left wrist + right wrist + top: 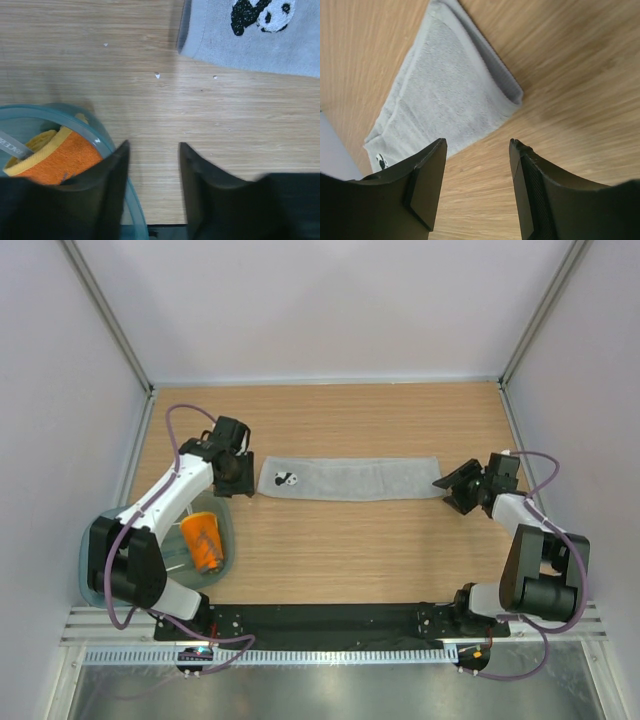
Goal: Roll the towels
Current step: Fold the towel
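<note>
A long light grey towel [350,479] lies flat across the middle of the table, folded into a narrow strip, with a panda print near its left end [262,14]. The orange towel [203,538] sits rolled inside a teal tub [222,512] at the left. My left gripper [246,488] stands just off the grey towel's left end, open, with bare wood between its fingers [152,145]. Off the towel's right end my right gripper [449,492] is also open and holds nothing; the towel's right end [450,95] lies just beyond its fingertips.
The teal tub's rim [90,131] curves right beside my left gripper's left finger. White walls close in the table on three sides. A black rail [330,618] runs along the near edge.
</note>
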`<state>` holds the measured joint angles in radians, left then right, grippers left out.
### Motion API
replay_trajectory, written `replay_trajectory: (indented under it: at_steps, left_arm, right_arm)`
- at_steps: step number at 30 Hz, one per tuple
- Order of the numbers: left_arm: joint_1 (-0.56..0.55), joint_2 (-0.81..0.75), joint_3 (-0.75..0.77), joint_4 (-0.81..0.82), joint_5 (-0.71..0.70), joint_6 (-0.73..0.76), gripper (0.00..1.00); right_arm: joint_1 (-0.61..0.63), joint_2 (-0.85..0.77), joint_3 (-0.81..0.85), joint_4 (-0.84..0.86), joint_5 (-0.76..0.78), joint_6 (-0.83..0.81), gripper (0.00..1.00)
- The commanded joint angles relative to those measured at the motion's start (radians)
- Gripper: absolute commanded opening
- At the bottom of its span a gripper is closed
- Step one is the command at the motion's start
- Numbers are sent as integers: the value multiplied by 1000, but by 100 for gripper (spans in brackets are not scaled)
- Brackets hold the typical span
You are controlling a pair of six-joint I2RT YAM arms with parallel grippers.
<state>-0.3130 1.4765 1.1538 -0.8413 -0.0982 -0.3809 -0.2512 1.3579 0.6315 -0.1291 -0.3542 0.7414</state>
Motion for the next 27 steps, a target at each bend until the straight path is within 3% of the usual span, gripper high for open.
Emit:
replay_trajectory:
  at_steps: [1,2,3,4,15,18,21,27]
  left_arm:
    - [-1,-54,-11,34,-17,11,54]
    - [-1,-68,-12,41,-17,10,67]
    - [-1,-83,-16,47,-23,10,94]
    - [-1,-119,-20,62,-29,8,100]
    - [-1,-239,-39,114,-126,-30,100]
    - [0,-249,-48,133,-120,-39,100]
    - [-1,-248,-48,134,-106,-32,100]
    - [0,-262,-78,151,-72,-42,100]
  right_arm:
    - [-3,26,-7,-1,46,-22,59]
    - [-5,33,-6,3,49,-22,59]
    - [-5,44,-4,8,55,-22,59]
    - [-6,53,-3,23,57,-22,59]
    - [-8,219,28,123,81,-28,54]
    - [-10,244,25,164,83,-28,41]
    - [-16,247,25,167,77,-30,15]
    - [-55,156,79,27,124,-66,2]
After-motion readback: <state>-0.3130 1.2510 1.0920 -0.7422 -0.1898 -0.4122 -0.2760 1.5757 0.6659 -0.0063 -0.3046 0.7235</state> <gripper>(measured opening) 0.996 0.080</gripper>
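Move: The gray towel's near right corner is only about 2 cm ahead and 1 cm right of the right hand, some 5 cm below it. From that hand, the panda print is roughly 40 cm left and 7 ahead. The left hand hangs about 10 cm above the table: the near left corner is about 4 cm ahead and 3 right, the panda print 8 ahead and 9 right, the orange towel in the bin 10 left and 11 back. Down about 4 cm goes the right hand, easing slightly back at first, then sliding forward and a little right at the gray towel's near right corner; its half-open fingers shut and pinch the corner, still edging right once nearly closed. Meanwhile the left hand opens wide and rises some 6 cm, its fingertips tilting forward about 15 degrees. ##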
